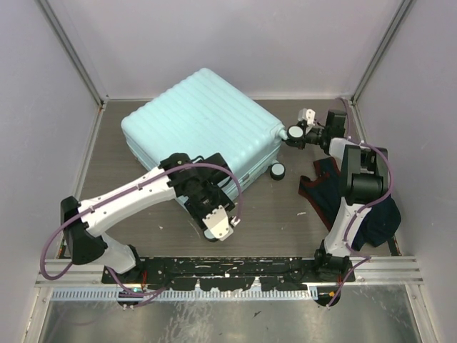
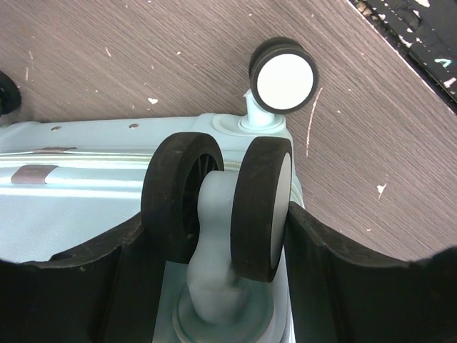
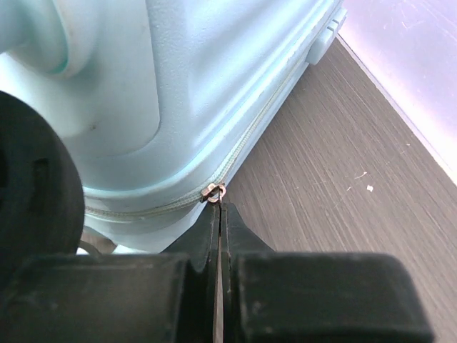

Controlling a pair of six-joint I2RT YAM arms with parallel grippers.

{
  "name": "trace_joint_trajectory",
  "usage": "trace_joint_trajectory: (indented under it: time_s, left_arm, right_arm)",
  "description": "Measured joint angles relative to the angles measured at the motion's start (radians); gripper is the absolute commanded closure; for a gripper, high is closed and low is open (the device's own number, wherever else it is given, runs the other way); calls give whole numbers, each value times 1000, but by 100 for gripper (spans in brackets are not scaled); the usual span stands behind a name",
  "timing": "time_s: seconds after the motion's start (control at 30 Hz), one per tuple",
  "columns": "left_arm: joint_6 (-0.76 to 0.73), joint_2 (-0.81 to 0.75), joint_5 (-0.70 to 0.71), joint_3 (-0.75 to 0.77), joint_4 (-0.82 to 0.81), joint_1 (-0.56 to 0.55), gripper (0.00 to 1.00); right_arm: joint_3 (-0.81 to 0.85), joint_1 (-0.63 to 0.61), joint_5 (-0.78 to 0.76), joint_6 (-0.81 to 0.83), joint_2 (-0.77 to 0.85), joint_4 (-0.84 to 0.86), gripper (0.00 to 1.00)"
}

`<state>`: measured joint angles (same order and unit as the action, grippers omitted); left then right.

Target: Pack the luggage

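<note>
The luggage (image 1: 200, 121), a pale mint ribbed hard-shell suitcase, lies flat and closed at the back of the table. My left gripper (image 1: 203, 188) is at its near right corner. In the left wrist view the left gripper (image 2: 218, 229) is shut on a black double wheel (image 2: 214, 200) of the luggage (image 2: 71, 207), a finger pressed to each side. My right gripper (image 1: 290, 134) is at the suitcase's right corner. There the right gripper (image 3: 219, 207) is shut on the small metal zipper pull (image 3: 214, 191) along the zipper seam of the luggage (image 3: 214, 86).
Another caster (image 1: 277, 171) sticks out from the case between the arms, white-faced in the left wrist view (image 2: 282, 75). Dark clothes (image 1: 325, 189) lie by the right arm, with more dark fabric (image 1: 378, 218) behind it. Walls enclose the table on three sides.
</note>
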<state>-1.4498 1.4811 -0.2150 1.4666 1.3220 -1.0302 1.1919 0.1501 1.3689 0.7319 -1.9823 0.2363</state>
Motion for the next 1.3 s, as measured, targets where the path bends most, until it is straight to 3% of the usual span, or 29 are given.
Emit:
trace_joint_trajectory:
  time_s: [0.2,0.23,0.27,0.47,0.67,0.8,0.93,1.03,1.13,1.3]
  left_arm:
    - [42,68,-77,117,132,58,26]
    - [66,74,-92,138,155,72,8]
    - [112,76,-114,165,176,94,0]
    - [381,-11,-261,267,170,273,2]
    - [845,-114,-312,269,-37,722,2]
    - [1154,-140,-344,184,-208,995,2]
    - [1373,-139,-324,114,-278,1191,2]
    - [1481,-116,-311,100,-287,1278,2]
    - [1548,-66,-326,96,-295,1323,2]
    - [1617,42,-422,90,-332,1326,1]
  right_arm:
    - [49,-39,-28,204,-3,-184,99]
    - [55,-45,-30,246,-3,-219,99]
    - [60,-50,-34,291,-3,-250,99]
    - [82,-61,-48,528,12,-423,99]
    - [58,-67,-52,713,55,-584,99]
    - [17,-90,-74,752,103,-640,99]
    - [-25,-115,-120,629,145,-584,99]
    - [-127,-131,-177,400,216,-396,99]
    - [-233,-152,-236,182,285,-220,99]
    - [-310,-175,-301,34,341,-106,99]
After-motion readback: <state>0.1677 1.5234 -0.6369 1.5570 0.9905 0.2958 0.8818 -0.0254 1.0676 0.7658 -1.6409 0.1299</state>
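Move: The near-corner upper wheel of the suitcase is still between the left hand's fingers. The suitcase's far-left corner, where that hand goes, is about 22 cm ahead, 26 cm left and some 4 cm lower, while the near lower wheel is roughly 15 cm straight below it. At the right corner the zipper pull is already in the right fingers, with the right upper wheel about 5 cm back, 3 cm right and 5 cm above. The suitcase's near wheel is let go as the left fingers spread wide. The left hand rises about 12 cm, swings over the case forward and some 25 cm left, turning far counter-clockwise, then sinks with its open fingers about the far-left corner. The zipper pull stays pinched in the right hand, which draws back about 7 cm and 5 cm left along with the right corner. ##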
